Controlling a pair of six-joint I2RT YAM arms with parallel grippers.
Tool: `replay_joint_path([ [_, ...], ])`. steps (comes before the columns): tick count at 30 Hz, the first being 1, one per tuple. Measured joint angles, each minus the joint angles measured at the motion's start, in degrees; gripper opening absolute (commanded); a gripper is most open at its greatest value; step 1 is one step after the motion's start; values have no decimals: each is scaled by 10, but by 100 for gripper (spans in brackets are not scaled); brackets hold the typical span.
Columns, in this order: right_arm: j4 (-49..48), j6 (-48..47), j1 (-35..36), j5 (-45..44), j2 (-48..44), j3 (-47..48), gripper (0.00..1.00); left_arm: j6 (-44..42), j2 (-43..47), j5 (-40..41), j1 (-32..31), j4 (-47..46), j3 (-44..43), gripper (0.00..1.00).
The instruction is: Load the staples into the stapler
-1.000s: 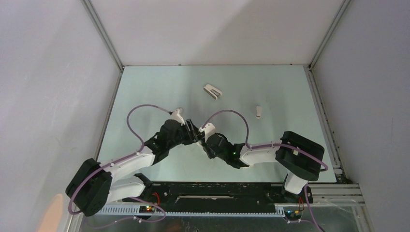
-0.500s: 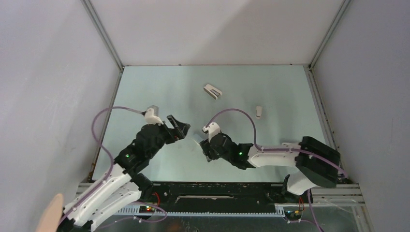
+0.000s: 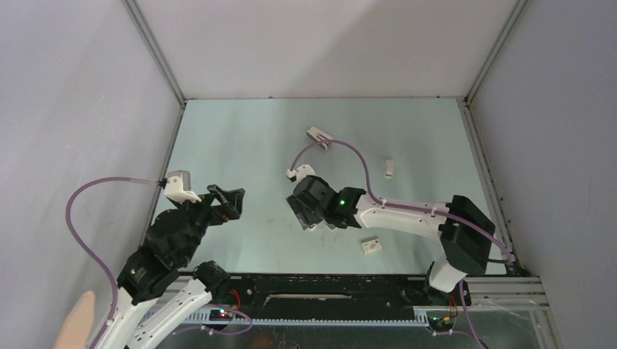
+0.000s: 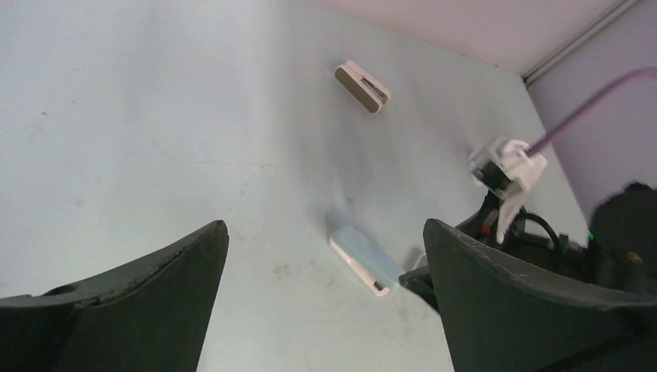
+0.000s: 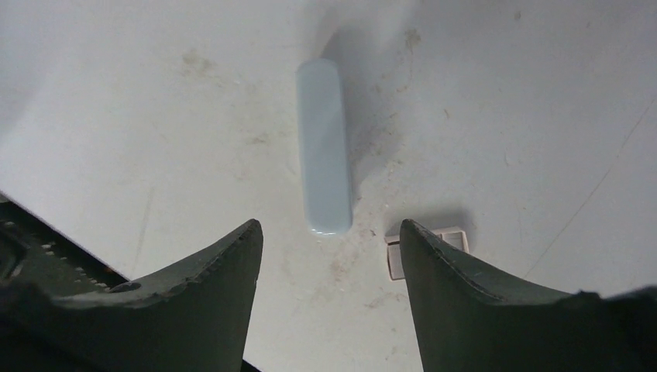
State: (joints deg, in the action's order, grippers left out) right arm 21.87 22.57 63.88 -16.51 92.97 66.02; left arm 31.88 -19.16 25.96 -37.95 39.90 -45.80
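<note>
The stapler [image 5: 324,167] is a slim pale grey-green bar with a white underside, lying flat on the table. It also shows in the left wrist view [image 4: 360,260]. My right gripper [image 5: 329,225] hovers open just above its near end and touches nothing. In the top view the right gripper [image 3: 304,217] covers the stapler. My left gripper [image 4: 325,225] stands wide open and empty, well to the left of the stapler [image 3: 231,198]. The staples show in the small open box by my right finger.
The small open box [image 5: 445,236] lies by my right finger, partly hidden. A white wedge-shaped stapler [image 3: 320,137] lies at the back. A smaller white stapler [image 3: 389,169] lies to its right. A small white box [image 3: 372,246] sits near the front.
Both grippers opened and came off the stapler, which now lies on the table. The left arm pulled back to the left. The right arm shifted slightly left and back.
</note>
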Motion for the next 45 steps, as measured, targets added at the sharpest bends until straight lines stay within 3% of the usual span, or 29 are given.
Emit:
replay_joint_path([
  [11, 102, -5, -21, 30, 116, 86, 58, -96, 32, -2, 1, 31, -2, 100],
  [19, 115, -7, -21, 41, 157, 123, 39, -110, 30, -6, 10, 36, 13, 100],
  [27, 119, -7, -19, 37, 169, 126, 15, -114, 19, -43, 73, 33, 23, 100],
  [32, 116, -7, -15, 30, 178, 125, 7, -115, 11, -58, 99, 28, 25, 100],
  [38, 101, -7, -13, 23, 181, 114, 3, -115, -3, -75, 127, 26, 26, 100],
  [45, 92, -7, -9, 16, 173, 105, 5, -116, -11, -95, 152, 22, 26, 100],
])
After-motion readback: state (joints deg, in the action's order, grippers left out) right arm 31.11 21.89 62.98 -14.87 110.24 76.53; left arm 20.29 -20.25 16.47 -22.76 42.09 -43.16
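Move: The closed stapler lies on the table about 2 cm ahead of the right hand, 2 cm to its left and some 8 cm below, its long axis running from far-left to near-right. The small grey compartment tray sits about 1 cm ahead and 6 cm to the right, the white box about 7 cm back and 17 cm right, both some 8 cm below. From the left hand the stapler is about 5 cm ahead, 15 cm right and 24 cm down. Lower the right gripper about 7 cm onto the near-right end of the stapler, turning the fingers some 15 degrees steeper downwards; midway down start closing them and pinch the stapler by its two long sides, then settle about 1 cm lower with the grip kept. Meanwhile let the open left gripper sink about 4 cm, drift 3 cm left and roll its left side up. ##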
